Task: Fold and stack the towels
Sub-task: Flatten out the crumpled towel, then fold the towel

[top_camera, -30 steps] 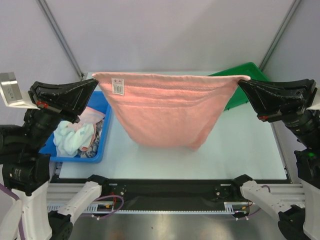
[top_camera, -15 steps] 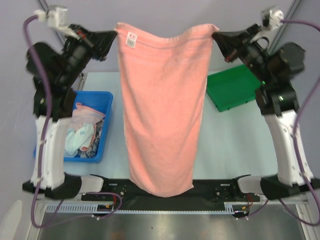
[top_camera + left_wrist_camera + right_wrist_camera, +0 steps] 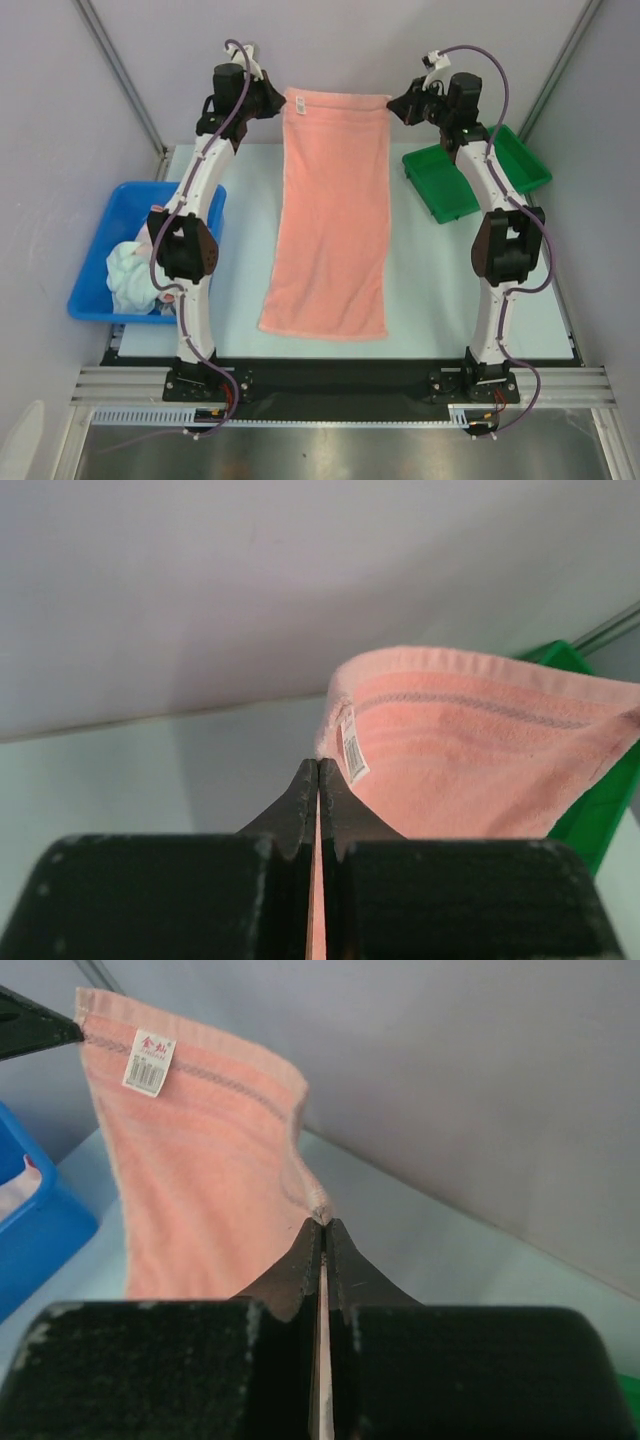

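Note:
A salmon-pink towel (image 3: 332, 215) is stretched lengthwise over the table, its near end lying on the surface and its far edge held up at the back. My left gripper (image 3: 278, 100) is shut on the far left corner, by the white label (image 3: 349, 746). My right gripper (image 3: 392, 104) is shut on the far right corner (image 3: 318, 1210). Both arms reach far out over the table. Other towels, a pale mint-white one (image 3: 128, 275) among them, lie bunched in the blue bin (image 3: 100, 250).
The green tray (image 3: 475, 172) stands at the back right, beside the right arm. The blue bin is at the left edge. The grey back wall is close behind both grippers. Metal frame posts run up at both back corners.
Both arms have swung from near the camera out to the back of the table, carrying the towel's top edge away. The towel went from hanging to lying stretched along the table.

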`<state>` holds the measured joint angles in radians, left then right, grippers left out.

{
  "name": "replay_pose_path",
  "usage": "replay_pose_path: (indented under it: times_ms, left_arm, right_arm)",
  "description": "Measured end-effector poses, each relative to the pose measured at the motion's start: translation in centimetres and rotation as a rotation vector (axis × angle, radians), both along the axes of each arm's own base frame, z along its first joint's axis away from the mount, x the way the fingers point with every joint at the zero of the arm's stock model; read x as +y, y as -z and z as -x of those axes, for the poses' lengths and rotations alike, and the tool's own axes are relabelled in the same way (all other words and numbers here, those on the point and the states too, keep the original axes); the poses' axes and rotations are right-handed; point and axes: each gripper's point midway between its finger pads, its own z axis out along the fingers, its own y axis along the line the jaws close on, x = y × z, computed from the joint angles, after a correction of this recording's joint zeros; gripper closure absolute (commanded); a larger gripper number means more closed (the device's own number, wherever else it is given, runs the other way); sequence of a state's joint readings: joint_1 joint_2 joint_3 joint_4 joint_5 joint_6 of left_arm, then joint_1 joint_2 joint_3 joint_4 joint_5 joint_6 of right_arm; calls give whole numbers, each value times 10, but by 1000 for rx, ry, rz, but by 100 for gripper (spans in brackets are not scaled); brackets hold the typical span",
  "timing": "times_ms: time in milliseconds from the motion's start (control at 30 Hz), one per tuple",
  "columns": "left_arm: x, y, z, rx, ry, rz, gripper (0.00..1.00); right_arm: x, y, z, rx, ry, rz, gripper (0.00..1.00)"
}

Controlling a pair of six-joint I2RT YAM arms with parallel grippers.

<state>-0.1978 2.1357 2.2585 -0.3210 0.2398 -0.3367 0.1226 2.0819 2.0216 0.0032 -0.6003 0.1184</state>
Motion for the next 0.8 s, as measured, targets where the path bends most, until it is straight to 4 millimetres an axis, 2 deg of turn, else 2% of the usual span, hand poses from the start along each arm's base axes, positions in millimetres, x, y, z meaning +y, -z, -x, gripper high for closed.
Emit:
replay_pose_path:
  times_ms: [67, 200, 300, 467, 567, 633, 800]
  left_arm:
    - [4, 20, -9, 20, -5, -22, 99]
    - [14, 36, -15, 2, -13, -55, 100]
    - [20, 52, -8, 5, -17, -86, 100]
    - [27, 70, 10, 25, -18, -129, 100]
    - [30, 73, 29, 30, -8, -140, 100]
    - [32, 74, 45, 39, 0, -140, 100]
    - [36, 81, 90, 67, 19, -138, 100]
  right_arm:
    - [2, 14, -4, 9, -15, 13, 100]
    - [4, 21, -6, -12, -37, 30, 100]
    - [4, 26, -5, -29, -41, 35, 100]
    - [2, 60, 15, 46, -44, 44, 100]
    - [2, 80, 41, 104, -46, 50, 100]
    - [2, 89, 65, 140, -45, 54, 100]
    - [17, 92, 124, 178, -69, 52, 100]
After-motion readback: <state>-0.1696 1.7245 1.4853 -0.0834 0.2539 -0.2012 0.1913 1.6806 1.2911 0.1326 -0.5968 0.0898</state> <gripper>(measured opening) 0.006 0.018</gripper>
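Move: Both grippers hold the towel's far corners stretched between them, some 30 cm above the table. The towel's near edge is about 41 cm back and 9 cm right of the left hand, and 41 cm back and 15 cm left of the right. The blue bin sits roughly 22 cm back and 31 cm left of the left hand; the green tray is some 3 cm ahead and 23 cm right of the right hand. Keep both grippers shut on the corners and lower them, at first almost straight down, then draw both back over the towel towards its near edge: about 9 cm back and 8 cm down with the left, some 12 cm back and 9 cm down with the right. Ease the left hand slightly outward to the left and tip the right fingers down about 10 degrees. ##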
